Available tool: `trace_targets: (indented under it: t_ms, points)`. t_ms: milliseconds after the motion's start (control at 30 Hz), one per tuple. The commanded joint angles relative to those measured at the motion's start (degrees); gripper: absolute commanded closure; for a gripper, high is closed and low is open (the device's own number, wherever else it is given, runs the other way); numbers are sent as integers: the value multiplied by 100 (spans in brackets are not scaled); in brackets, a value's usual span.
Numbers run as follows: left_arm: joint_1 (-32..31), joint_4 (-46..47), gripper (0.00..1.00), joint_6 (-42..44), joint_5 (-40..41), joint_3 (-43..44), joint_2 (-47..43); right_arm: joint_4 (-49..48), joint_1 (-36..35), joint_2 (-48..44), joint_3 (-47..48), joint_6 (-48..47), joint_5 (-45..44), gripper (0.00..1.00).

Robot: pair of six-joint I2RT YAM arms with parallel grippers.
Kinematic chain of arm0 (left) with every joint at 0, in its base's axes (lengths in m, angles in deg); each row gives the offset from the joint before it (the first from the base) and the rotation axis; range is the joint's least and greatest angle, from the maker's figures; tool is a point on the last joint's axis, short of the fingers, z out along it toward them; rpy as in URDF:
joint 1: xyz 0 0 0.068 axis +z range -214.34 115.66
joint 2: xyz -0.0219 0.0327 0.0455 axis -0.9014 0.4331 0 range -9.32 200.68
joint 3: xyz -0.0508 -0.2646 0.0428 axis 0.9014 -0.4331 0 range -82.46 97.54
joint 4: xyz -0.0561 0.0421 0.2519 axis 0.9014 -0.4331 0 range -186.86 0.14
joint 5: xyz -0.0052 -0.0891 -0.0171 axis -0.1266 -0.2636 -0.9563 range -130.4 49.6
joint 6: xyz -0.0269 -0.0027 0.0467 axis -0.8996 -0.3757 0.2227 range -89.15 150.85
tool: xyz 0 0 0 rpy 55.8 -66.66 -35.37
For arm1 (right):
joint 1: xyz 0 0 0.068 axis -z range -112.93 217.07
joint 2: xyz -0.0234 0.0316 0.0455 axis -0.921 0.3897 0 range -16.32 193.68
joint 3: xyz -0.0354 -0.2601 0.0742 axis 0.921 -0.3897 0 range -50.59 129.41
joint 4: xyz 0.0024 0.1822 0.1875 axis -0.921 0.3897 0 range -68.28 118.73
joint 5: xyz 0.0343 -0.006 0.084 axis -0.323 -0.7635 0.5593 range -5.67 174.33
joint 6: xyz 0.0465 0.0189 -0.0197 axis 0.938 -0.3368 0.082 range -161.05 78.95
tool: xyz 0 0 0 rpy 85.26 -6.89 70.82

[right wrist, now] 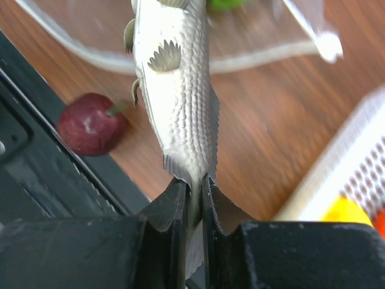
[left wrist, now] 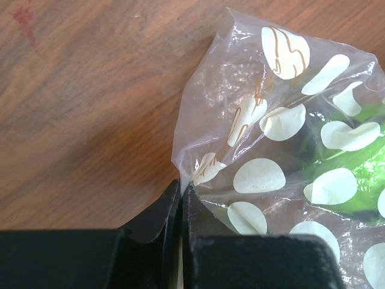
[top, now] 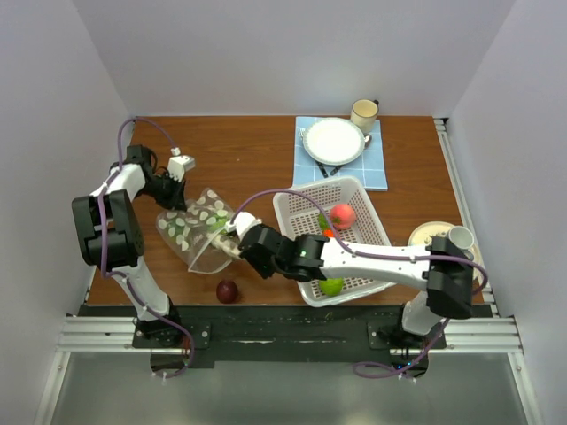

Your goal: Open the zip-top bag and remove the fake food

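Observation:
The zip-top bag (top: 197,227) lies left of centre on the table, clear with white dots and brown print. My left gripper (top: 174,202) is shut on its far-left corner, and in the left wrist view the plastic (left wrist: 283,120) is pinched between the closed jaws of the left gripper (left wrist: 181,184). My right gripper (top: 234,244) is at the bag's open mouth. It (right wrist: 197,183) is shut on the tail of a silvery fake fish (right wrist: 177,90), whose head end reaches into the bag (right wrist: 289,51). Something green (left wrist: 361,174) shows inside the bag.
A dark purple piece (top: 228,290) lies near the front edge, by the black rail (right wrist: 36,162). The white perforated basket (top: 292,199) holds a pink peach (top: 343,215) and a green apple (top: 331,286). A plate (top: 334,140) on a blue mat and a mug (top: 364,112) sit at the back.

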Motion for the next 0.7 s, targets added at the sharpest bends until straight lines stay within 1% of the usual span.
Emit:
trace_targets:
  t_ms: [0,67,100,133,167,233,267,333,367,467,567,667]
  points:
    - [46,196,93,-122,66,185,-30,886,-13,-505,-36,492,-532,89]
    - [54,196,93,-122,101,159,-74,1221,-13,-628,34,746,-1024,89]
    - [46,214,93,-113,109,141,-101,1553,-13,-768,78,826,-1199,89]
    - [45,223,93,-96,136,106,-110,1783,-13,-857,131,1070,-1584,90]
    - [54,223,94,-95,145,88,-127,2063,-13,-962,122,1160,-1718,90]
    - [46,231,94,-95,145,53,-136,2241,-4,-1410,35,1449,-2026,91]
    - [45,231,94,-95,153,36,-145,2425,4,-1585,-9,1564,-2410,91]
    - [54,231,94,-87,145,9,-162,2663,48,-1936,-115,2010,-2808,92]
    - [46,223,94,-95,145,9,-162,2899,83,-2017,-185,2161,-3157,92]
    - [46,196,94,-95,83,0,-171,3015,417,-2097,-439,2426,-3302,92]
    - [45,126,94,-95,13,-8,-224,2858,795,-1851,-729,2400,-3135,85]
    - [46,108,94,-95,13,-61,-355,2455,848,-1675,-888,2233,-3029,48]
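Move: The fish, already held by the tail, is bound for the basket, whose middle lies about 22 cm to the right hand's right, 7 cm ahead and 9 cm lower. In it the yellow pepper is some 15 cm right and 3 cm ahead, the green apple 20 cm right and 5 cm back. The dark red fruit sits about 6 cm left and 8 cm back. From the left hand, still on the bag, the basket is 40 cm right and 12 cm back, about level. The fish, held by its tail, is swung clear of the bag to the robot's right and in over the basket by the right hand, about 19 cm across and some 5 cm forward. That hand rises around 8 cm on the way, then dips a little, its wrist turning about 40 degrees clockwise, and its fingers begin to open over the basket. The left hand keeps its pinch on the bag's corner. ##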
